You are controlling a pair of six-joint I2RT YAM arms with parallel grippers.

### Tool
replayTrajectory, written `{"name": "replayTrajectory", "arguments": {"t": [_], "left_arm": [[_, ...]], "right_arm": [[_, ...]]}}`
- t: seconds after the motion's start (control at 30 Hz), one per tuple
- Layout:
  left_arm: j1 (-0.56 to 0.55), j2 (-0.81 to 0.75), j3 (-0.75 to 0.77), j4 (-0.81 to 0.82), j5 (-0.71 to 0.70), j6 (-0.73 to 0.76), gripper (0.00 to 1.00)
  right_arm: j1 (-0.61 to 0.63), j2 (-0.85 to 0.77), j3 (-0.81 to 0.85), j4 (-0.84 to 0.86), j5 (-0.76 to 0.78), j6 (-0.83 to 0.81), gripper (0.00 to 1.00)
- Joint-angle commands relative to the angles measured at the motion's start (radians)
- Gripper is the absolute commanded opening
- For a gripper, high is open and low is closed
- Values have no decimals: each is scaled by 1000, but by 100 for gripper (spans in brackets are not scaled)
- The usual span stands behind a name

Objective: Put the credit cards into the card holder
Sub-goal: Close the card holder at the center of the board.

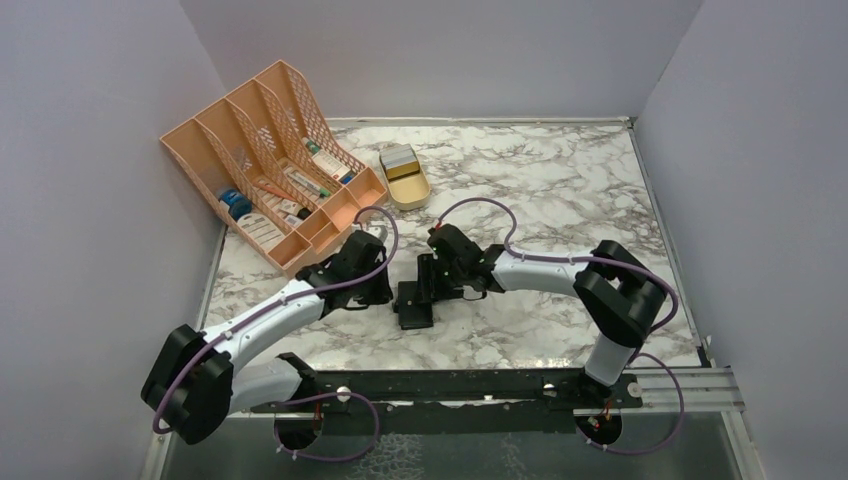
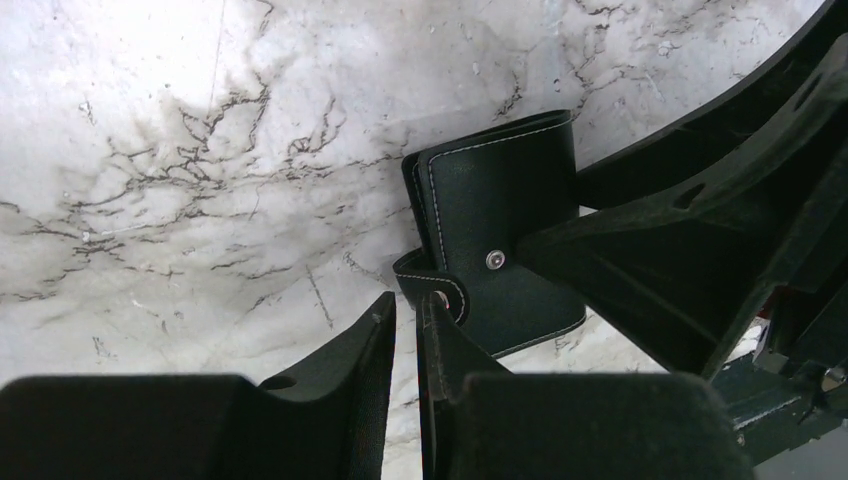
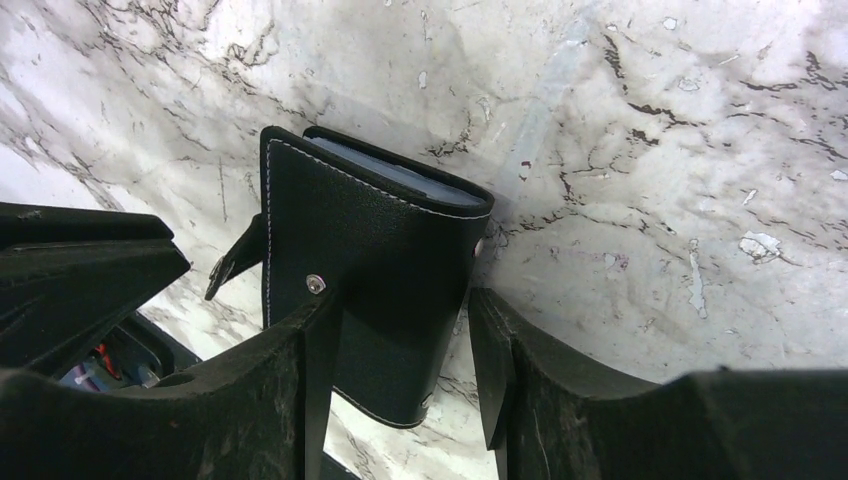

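The black card holder (image 1: pixel 415 296) lies folded on the marble between my two grippers. Its stitched cover (image 2: pixel 500 210) and snap strap (image 2: pixel 432 285) show in the left wrist view. My left gripper (image 2: pixel 407 320) has its jaws almost together, with bare marble in the thin gap, and the strap's snap sits at one fingertip (image 2: pixel 436 322). My right gripper (image 3: pixel 400 350) straddles the card holder (image 3: pixel 370 240), open. One finger (image 3: pixel 318 350) is against the cover and the other stands apart from it. A pale grey flat stack (image 1: pixel 398 158) in the tin may be the credit cards; it is too small to tell.
A peach mesh file organiser (image 1: pixel 270 160) with labelled boxes stands at the back left. A tan oval tin (image 1: pixel 406 180) sits right of it. Grey walls close in both sides and the back. A black rail (image 1: pixel 480 385) runs along the near edge.
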Motion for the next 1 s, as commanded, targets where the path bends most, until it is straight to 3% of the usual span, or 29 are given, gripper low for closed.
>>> {"name": "replayTrajectory", "arguments": {"t": [0.0, 0.2, 0.47, 0.6, 0.8, 0.97], "left_arm": [[6, -49, -36, -5, 19, -35, 15], [6, -59, -93, 135, 136, -44, 13], [7, -13, -104, 191, 148, -41, 13], [7, -12, -109, 208, 137, -40, 14], [10, 1, -91, 181, 76, -37, 13], [31, 10, -85, 200, 102, -41, 14]], "right_arm": [[7, 28, -28, -59, 28, -19, 49], [8, 10, -56, -49, 26, -7, 48], [8, -55, -9, -127, 42, -33, 48], [8, -108, -11, -129, 26, -25, 42], [8, -150, -67, 33, -130, 35, 32], [8, -132, -114, 209, -227, 145, 28]]}}
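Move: The strap's loose end is close to my left fingertips, about 2 cm to their right, 1 cm back and 1 cm down. The cover snap sits some 4 cm right of that hand and 1 cm back; the card holder's middle is about 6 cm right and 2 cm back, both 2 cm lower. From my right hand, straddling the spine side, the strap lies about 6 cm left and 1 cm back, the card holder's middle 2 cm left and 1 cm back, 1 cm below. With its fingers almost shut, my left hand dips and draws back about 1.5 cm, then nudges right roughly 2 cm against the strap, tilting slightly, folding it towards the cover snap. My right hand keeps the cover down at first, then comes free, rising about 3.5 cm and drawing back 2.5 cm while its fingers narrow and it tilts some 10 degrees. ##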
